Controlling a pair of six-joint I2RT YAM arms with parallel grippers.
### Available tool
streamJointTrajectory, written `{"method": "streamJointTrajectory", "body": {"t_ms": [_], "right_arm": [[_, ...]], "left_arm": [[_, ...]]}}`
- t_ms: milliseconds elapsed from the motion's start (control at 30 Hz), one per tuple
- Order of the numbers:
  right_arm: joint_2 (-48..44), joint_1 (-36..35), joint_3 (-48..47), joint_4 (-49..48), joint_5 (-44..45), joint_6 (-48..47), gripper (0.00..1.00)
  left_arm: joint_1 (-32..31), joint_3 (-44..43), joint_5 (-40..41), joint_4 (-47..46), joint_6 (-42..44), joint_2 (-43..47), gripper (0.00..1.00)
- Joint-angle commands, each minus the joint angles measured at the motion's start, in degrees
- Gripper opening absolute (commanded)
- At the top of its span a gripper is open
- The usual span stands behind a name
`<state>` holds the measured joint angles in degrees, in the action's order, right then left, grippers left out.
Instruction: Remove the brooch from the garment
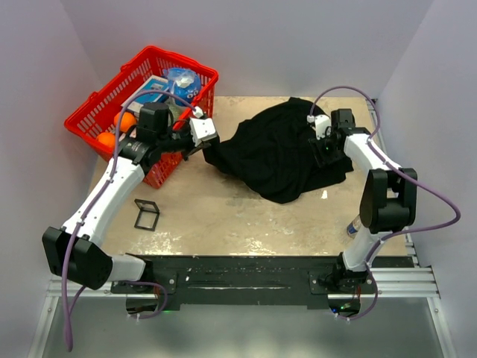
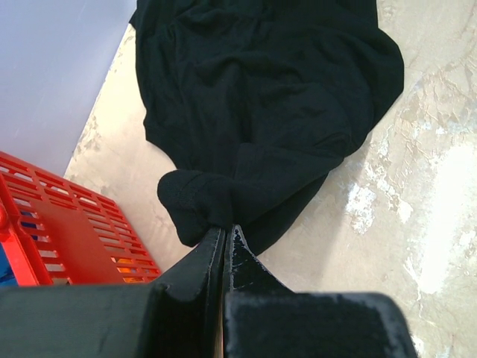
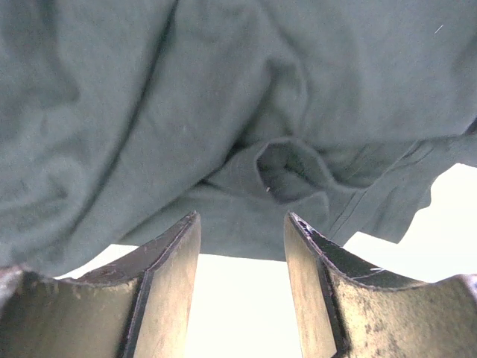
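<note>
The garment (image 1: 279,153) is a black T-shirt lying crumpled on the table, its print not showing. The brooch is hidden or out of view. My left gripper (image 1: 207,149) is shut on the shirt's left edge; in the left wrist view its jaws (image 2: 225,230) pinch a bunched fold of the black cloth (image 2: 261,112). My right gripper (image 1: 322,149) is open at the shirt's right side. In the right wrist view it (image 3: 242,220) hovers in front of the cloth (image 3: 223,112), which looks grey-green there, with nothing between its fingers.
A red basket (image 1: 141,97) with a blue-and-white round container (image 1: 181,80) and orange items stands at the back left, close behind my left gripper. A small black frame (image 1: 146,215) lies on the table near the left arm. White walls enclose the table.
</note>
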<state>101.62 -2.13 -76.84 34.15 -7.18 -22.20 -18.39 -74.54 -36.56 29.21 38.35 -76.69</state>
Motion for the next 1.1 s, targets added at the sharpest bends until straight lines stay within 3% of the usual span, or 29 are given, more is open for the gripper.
{"method": "streamJointTrajectory", "body": {"t_ms": [0, 500, 600, 633, 733, 933, 1067], "right_arm": [[0.2, -0.2, 0.1, -0.1, 2.2, -1.4, 0.52], [6.0, -0.2, -1.0, -5.9, 1.2, -1.9, 0.48], [7.3, -0.1, -1.6, -6.7, 2.1, -1.7, 0.34], [7.2, -0.2, -2.0, -7.2, 2.4, -1.7, 0.20], [4.3, 0.1, -3.9, -8.0, 3.7, -1.1, 0.01], [-8.5, 1.5, -10.3, -13.4, 3.2, -0.1, 0.00], [-12.4, 2.0, -16.1, -16.9, 5.5, 0.1, 0.00]], "left_arm": [[0.3, 0.3, -0.4, -3.1, -2.2, 1.6, 0.00], [0.3, -0.4, 0.6, -3.0, -3.8, 1.2, 0.00], [0.3, -1.0, 0.6, -3.2, -3.9, 0.7, 0.00], [0.3, -1.2, 0.6, -3.1, -3.9, 0.6, 0.00], [0.3, -2.4, 1.0, -2.6, -2.9, 0.2, 0.00], [0.4, -3.9, 5.4, -8.3, -3.6, -0.2, 0.00], [0.4, -9.0, 14.4, -15.6, -9.7, -4.2, 0.00]]}}
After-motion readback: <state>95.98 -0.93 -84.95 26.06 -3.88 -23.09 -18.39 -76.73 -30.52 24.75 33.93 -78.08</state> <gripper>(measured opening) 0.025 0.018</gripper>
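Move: Beneath the right hand's open fingers lies a fold of the garment, about 1 cm ahead and 5 cm below. The garment's near right corner is roughly 8 cm to this hand's right and 4 cm back, and a small white patch on the table some 11 cm straight back, both about 6 cm lower. From the left hand, already pinching the garment's other end in the air, the fold lies about 37 cm right, 8 cm ahead and 20 cm below. Sinking about 5 cm almost straight down onto the garment, the right hand shuts its half-open fingers on the fold, then lifts it quickly some 16 cm, drawing forward about 5 cm while its fingertips tip up roughly 20 degrees. The left hand holds its end nearly still and only at the very end eases forward and a little up. ##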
